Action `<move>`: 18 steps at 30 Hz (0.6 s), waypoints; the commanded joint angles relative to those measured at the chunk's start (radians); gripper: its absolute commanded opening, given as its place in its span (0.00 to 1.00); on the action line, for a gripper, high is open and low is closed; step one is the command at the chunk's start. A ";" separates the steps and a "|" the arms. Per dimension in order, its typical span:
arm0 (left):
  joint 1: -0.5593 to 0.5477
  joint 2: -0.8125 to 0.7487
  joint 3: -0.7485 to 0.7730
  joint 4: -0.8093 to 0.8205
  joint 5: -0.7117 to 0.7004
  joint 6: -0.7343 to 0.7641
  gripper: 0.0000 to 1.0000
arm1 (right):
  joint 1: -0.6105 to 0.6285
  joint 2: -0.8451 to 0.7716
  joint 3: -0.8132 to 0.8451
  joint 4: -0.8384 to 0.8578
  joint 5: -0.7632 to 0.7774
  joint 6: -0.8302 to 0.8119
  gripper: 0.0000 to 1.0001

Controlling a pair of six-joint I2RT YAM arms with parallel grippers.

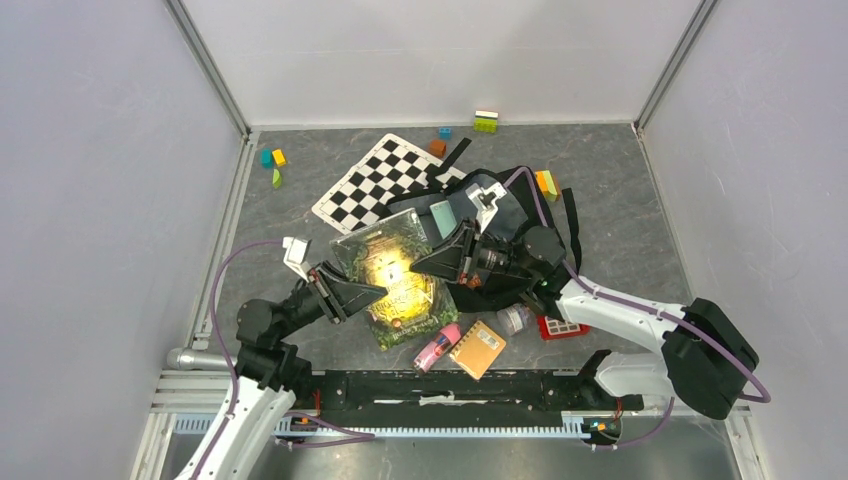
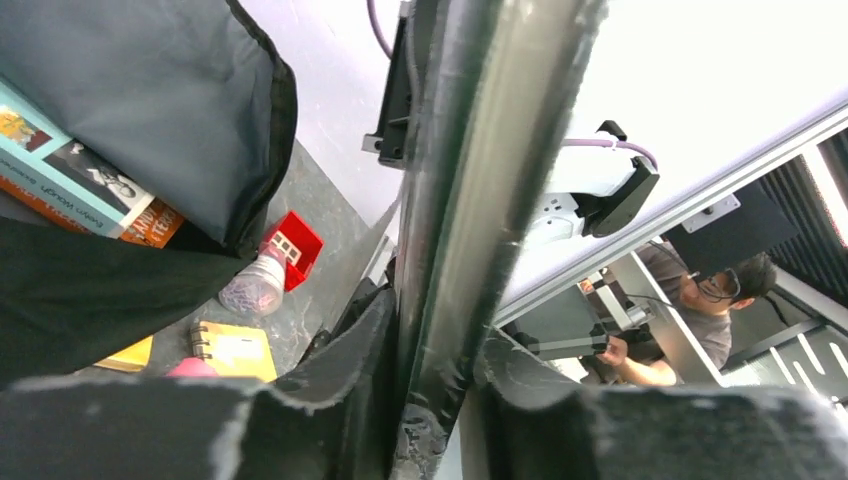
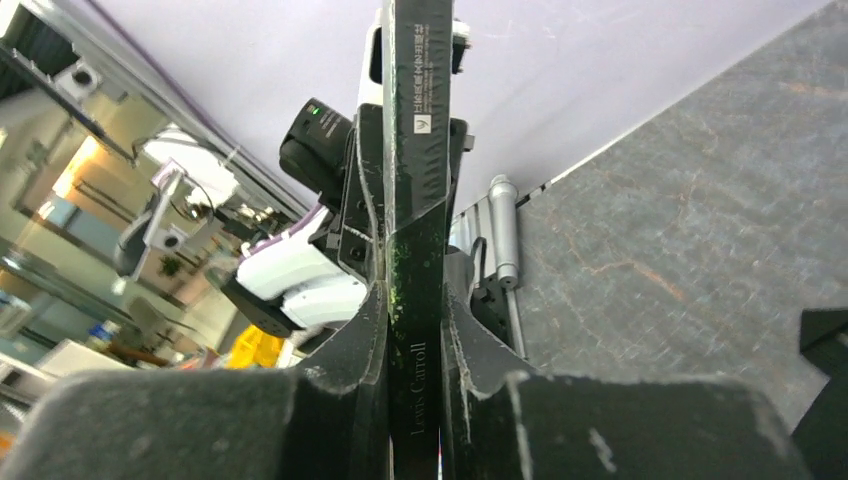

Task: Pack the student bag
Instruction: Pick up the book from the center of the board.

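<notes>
The student bag (image 1: pixel 522 205) lies open behind the right arm, a teal book (image 1: pixel 443 218) in its mouth; its dark fabric (image 2: pixel 150 110) fills the upper left of the left wrist view. A green hardcover book (image 1: pixel 398 290) is held between both arms in front of the bag. My left gripper (image 1: pixel 370 293) (image 2: pixel 435 400) is shut on the book's left edge (image 2: pixel 450 250). The right gripper (image 1: pixel 427 266) (image 3: pixel 415 370) is shut on the book's spine (image 3: pixel 415 200) at the middle of its right edge.
A checkered mat (image 1: pixel 385 180) lies behind the book. A pink item (image 1: pixel 437 347), a yellow spiral notebook (image 1: pixel 478 349), a clear jar (image 1: pixel 513 319) and a red piece (image 1: pixel 560 327) sit near the front rail. Coloured blocks (image 1: pixel 272 157) lie at the back.
</notes>
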 commanded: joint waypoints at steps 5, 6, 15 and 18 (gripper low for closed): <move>0.000 -0.035 0.074 -0.031 -0.037 0.000 0.05 | 0.002 -0.121 0.165 -0.502 0.221 -0.369 0.88; 0.000 -0.036 0.088 -0.071 -0.053 0.021 0.03 | 0.001 -0.143 0.202 -0.611 0.274 -0.451 0.95; -0.001 0.042 0.240 -0.544 -0.270 0.287 0.02 | -0.015 -0.213 0.539 -1.342 1.049 -0.782 0.98; -0.001 0.106 0.265 -0.602 -0.296 0.330 0.02 | -0.038 -0.180 0.568 -1.434 1.187 -0.800 0.98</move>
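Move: The wrapped yellow book is already between both my hands: its middle lies about 2 cm ahead and 3 cm right of my left hand, and about 3 cm back and 5 cm left of my right hand. The bag's mouth lies some 12 cm ahead, 11 cm right and 20 cm below my right hand, with the teal book in it, about 2 cm to the left of that mouth's middle. The pink bottle is roughly 8 cm back and 12 cm right of my left hand, well below it. I tighten my left fingers on the book's near-left part, then open my right fingers wide and leave it. My right hand sweeps about 11 cm forward and as far right, rising some 5 cm, towards the bag's mouth, swinging clockwise about 50 degrees as its fingers tip down. My left hand keeps its pinch and eases forward about 3 cm, sinking slightly less and turning a little counter-clockwise. ##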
